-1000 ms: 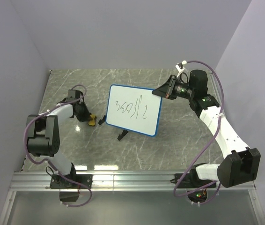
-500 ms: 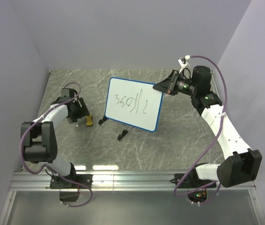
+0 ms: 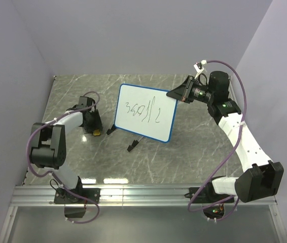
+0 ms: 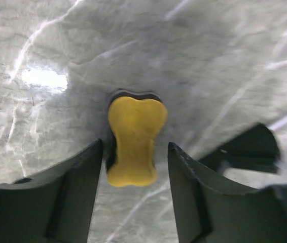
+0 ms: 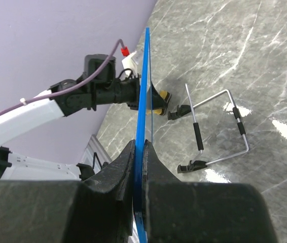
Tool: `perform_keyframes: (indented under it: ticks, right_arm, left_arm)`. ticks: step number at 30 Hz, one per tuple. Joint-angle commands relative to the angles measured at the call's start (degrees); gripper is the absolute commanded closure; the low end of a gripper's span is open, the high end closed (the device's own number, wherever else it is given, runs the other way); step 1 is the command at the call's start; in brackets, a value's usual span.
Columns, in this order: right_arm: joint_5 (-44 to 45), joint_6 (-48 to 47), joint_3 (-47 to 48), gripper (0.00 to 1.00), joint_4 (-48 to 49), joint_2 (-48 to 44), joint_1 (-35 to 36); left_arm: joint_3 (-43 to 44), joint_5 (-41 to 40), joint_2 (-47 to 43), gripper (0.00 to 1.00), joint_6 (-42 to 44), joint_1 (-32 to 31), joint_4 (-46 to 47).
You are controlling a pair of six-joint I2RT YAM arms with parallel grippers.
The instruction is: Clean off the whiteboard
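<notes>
The whiteboard (image 3: 144, 112), white with a blue rim and dark scribbles, is held tilted above the table; its black feet hang below. My right gripper (image 3: 176, 94) is shut on its right upper edge; in the right wrist view the blue rim (image 5: 143, 101) runs edge-on between the closed fingers. The small yellow eraser (image 4: 133, 140) lies on the marble table, left of the board (image 3: 97, 132). My left gripper (image 4: 135, 152) is open, its two fingers on either side of the eraser's near end, low over the table.
The board's wire stand with black feet (image 5: 212, 134) hangs under it. The grey marble table (image 3: 194, 152) is bounded by purple walls left, back and right, with a metal rail (image 3: 143, 195) at the near edge.
My left gripper swung out left then came back right, down over the yellow eraser. My right gripper lifted the whiteboard's right edge slightly, then held still.
</notes>
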Motion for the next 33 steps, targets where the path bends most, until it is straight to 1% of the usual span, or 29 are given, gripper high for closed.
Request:
perform_keyframes:
  ticks: [1,2,4,7,8,9,13,14,16,21,23,25,27,29,32,33]
  right_arm:
    - [-1.07,1.04,2.14,1.00,3.10,-2.54,-0.89]
    - [-1.07,1.04,2.14,1.00,3.10,-2.63,-0.98]
    - [-1.25,0.86,2.23,1.00,2.75,-2.72,-1.16]
    - [-1.34,0.60,2.84,1.00,2.57,-2.37,-1.16]
    - [-0.90,0.34,3.10,1.00,2.40,-2.28,-1.16]
    - [-0.64,0.16,3.63,1.00,2.39,-1.93,-1.07]
    - [1.12,-0.71,4.77,1.00,3.01,-0.96,-0.63]
    - [1.73,-1.16,5.04,1.00,3.10,-0.79,-0.11]
    - [4.63,-2.21,5.92,1.00,3.36,-0.09,0.95]
    - [12.97,-3.45,5.83,1.00,6.07,1.76,6.39]
    - [14.13,-2.57,4.35,1.00,7.57,2.11,8.24]
    - [16.05,-1.60,3.37,1.00,9.33,2.03,9.12]
    - [17.29,-0.55,2.23,1.00,10.12,2.03,9.74]
    - [18.44,0.42,2.05,1.00,9.95,2.37,9.83]
    - [19.23,2.08,2.66,1.00,8.64,3.16,9.83]
    - [19.06,3.40,2.84,1.00,8.55,3.34,9.74]
  left_arm:
    - [0.75,-3.26,1.59,0.42,0.91,-0.26,0.45]
    - [0.40,-3.70,2.20,0.45,0.82,-0.26,0.54]
    - [-0.48,-3.53,2.90,0.48,0.82,-0.26,1.33]
    - [-1.19,-3.61,4.31,0.66,0.47,-0.26,1.86]
    - [-1.19,-3.61,4.92,0.75,0.38,-0.35,1.60]
    - [-1.01,-3.61,5.02,0.99,0.29,-0.26,1.33]
    - [-0.05,-2.91,2.48,1.00,-0.58,-0.35,-1.04]
    - [0.22,-2.47,0.55,1.00,-1.80,-0.26,-2.78]
    - [1.18,-1.25,-1.65,1.00,-3.30,-0.26,-4.46]
    - [1.80,0.25,-10.97,1.00,-7.70,-0.52,-9.38]
    - [2.15,0.60,-15.08,1.00,-8.40,-1.22,-10.09]
    - [2.68,1.04,-19.30,1.00,-9.19,-2.89,-10.71]
    - [4.17,1.40,-21.60,1.00,-10.07,-5.08,-11.24]
    - [4.70,1.92,-25.29,1.00,-12.27,-6.76,-10.63]
    - [3.48,5.52,-29.77,1.00,-15.43,-10.88,-5.45]
    - [3.21,6.57,-30.48,1.00,-16.40,-13.85,-3.78]
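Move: The eraser lies on the table between my left hand's open fingers, its middle roughly 1 cm ahead, 1 cm left and 1 cm below. The stand's left foot is some 10 cm to the right and level with my hand; its nearer foot is about 22 cm right and 10 cm back. The whiteboard's middle hangs some 30 cm right and 17 cm above. From my right hand, gripping the board's corner, the eraser is about 44 cm left, 2 cm ahead and 31 cm below. I settle my left fingers about 1 cm lower and pinch the eraser by its narrow waist, then pull it back slightly and lift fast, some 17 cm, swinging right towards the whiteboard's lower left corner while the fingertips tip up and forward about 20 degrees. My right hand keeps its grip on the board and, during the lift, brings it about 4 cm left, slightly forward and down. ##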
